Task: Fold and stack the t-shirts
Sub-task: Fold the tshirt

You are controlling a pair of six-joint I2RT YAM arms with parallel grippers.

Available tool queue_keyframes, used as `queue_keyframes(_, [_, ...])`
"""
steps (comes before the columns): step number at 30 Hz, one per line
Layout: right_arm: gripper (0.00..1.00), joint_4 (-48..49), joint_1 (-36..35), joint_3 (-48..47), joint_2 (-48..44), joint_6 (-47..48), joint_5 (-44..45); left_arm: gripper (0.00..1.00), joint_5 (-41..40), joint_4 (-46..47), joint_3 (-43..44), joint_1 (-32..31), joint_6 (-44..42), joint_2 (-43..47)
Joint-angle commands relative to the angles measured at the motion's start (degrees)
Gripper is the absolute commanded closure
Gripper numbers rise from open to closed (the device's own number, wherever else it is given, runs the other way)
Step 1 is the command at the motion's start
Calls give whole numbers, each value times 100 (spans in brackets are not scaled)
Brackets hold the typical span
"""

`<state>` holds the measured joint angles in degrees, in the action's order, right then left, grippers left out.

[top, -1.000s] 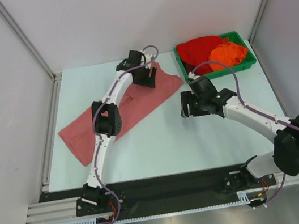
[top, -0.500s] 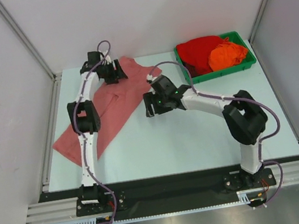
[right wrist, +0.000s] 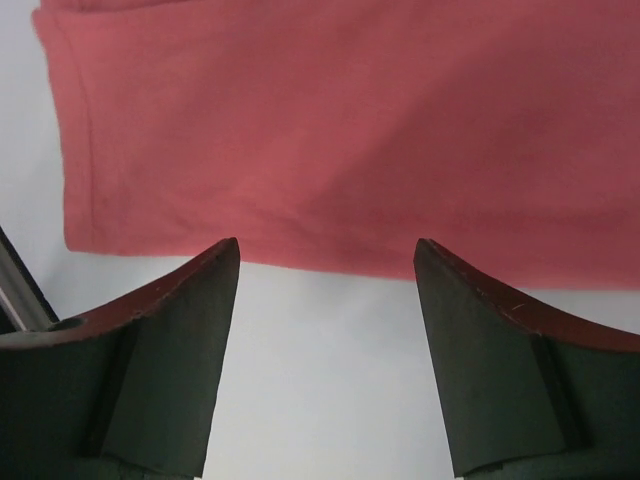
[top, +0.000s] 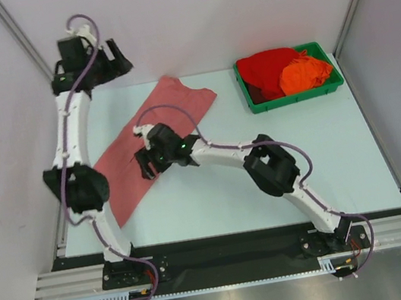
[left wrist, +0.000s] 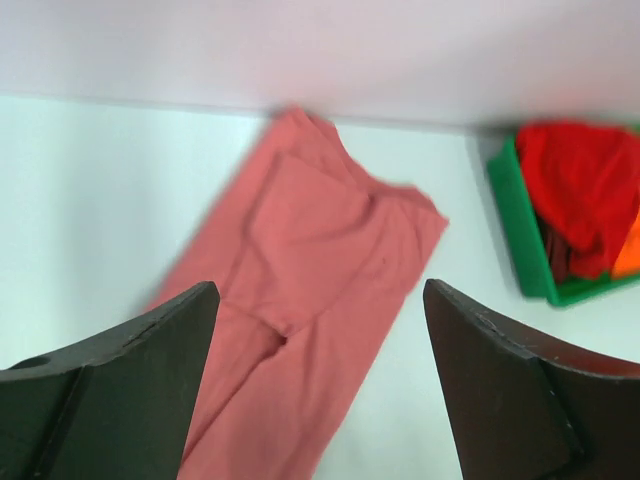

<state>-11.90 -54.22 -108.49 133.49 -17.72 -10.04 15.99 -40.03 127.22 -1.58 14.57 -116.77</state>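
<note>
The salmon t-shirt (top: pixel 176 105) (left wrist: pixel 310 250) lies in a long folded strip, running diagonally from the back middle of the table toward the front left. My left gripper (top: pixel 117 58) (left wrist: pixel 318 290) hangs open high above the table's back left corner, with nothing between its fingers. Low over the shirt's near long edge (right wrist: pixel 350 130), my right gripper (top: pixel 145 167) (right wrist: pixel 325 245) is open, with bare table between its fingers. The bright red t-shirt (top: pixel 268 68) (left wrist: pixel 580 190) and the orange t-shirt (top: pixel 303 73) sit bunched in the green tray (top: pixel 296 98).
The green tray (left wrist: pixel 520 235) stands at the back right near the wall. A metal frame rail (top: pixel 64 188) runs along the table's left edge, close to the shirt's front end. White walls close in the back and both sides.
The left gripper opened, left the shirt and rose to the back left corner. The shirt's back end moved further left. The right arm swept left across the table to the shirt's near edge.
</note>
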Motion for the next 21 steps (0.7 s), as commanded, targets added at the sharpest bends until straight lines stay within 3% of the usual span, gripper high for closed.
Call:
queue_keyframes(1, [24, -154, -501, -900, 325, 838, 477, 10, -1087, -145, -583, 71, 11, 1374])
queue_keyframes(4, [22, -426, -808, -1628, 739, 1303, 863, 11, -1790, -504, -865, 71, -24, 1982])
queue_keyframes(9, [22, -1015, -1249, -2562, 1467, 1745, 996, 11, -2029, -620, -1653, 79, -199, 2675])
queue_keyframes(21, [29, -1394, -1706, -2643, 1856, 2282, 1303, 10, -2662, -102, -3720, 141, 29, 3758])
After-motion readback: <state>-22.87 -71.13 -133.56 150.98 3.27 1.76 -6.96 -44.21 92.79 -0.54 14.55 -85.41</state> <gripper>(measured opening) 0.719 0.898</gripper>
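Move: The t-shirt's near corner, the right hand's goal, lies about 15 cm back, 10 cm left and 6 cm below that hand. The shirt's left corner is level with the right hand and about 25 cm left; its sleeve end is some 25 cm ahead and 26 cm right. For the left hand, held high beyond the shirt's middle, that left corner is about 18 cm back, 27 cm left and 28 cm down. The t-shirt's near edge, close to its corner, is what the right hand comes down to: about 10 cm back and 10 cm left, sinking only late, rolling and swinging counter-clockwise with fingers staying open. The left hand, open and turning some 20 degrees counter-clockwise, draws back and left towards the shirt's left corner, first rising about 14 cm, then dropping back to near its starting height. ##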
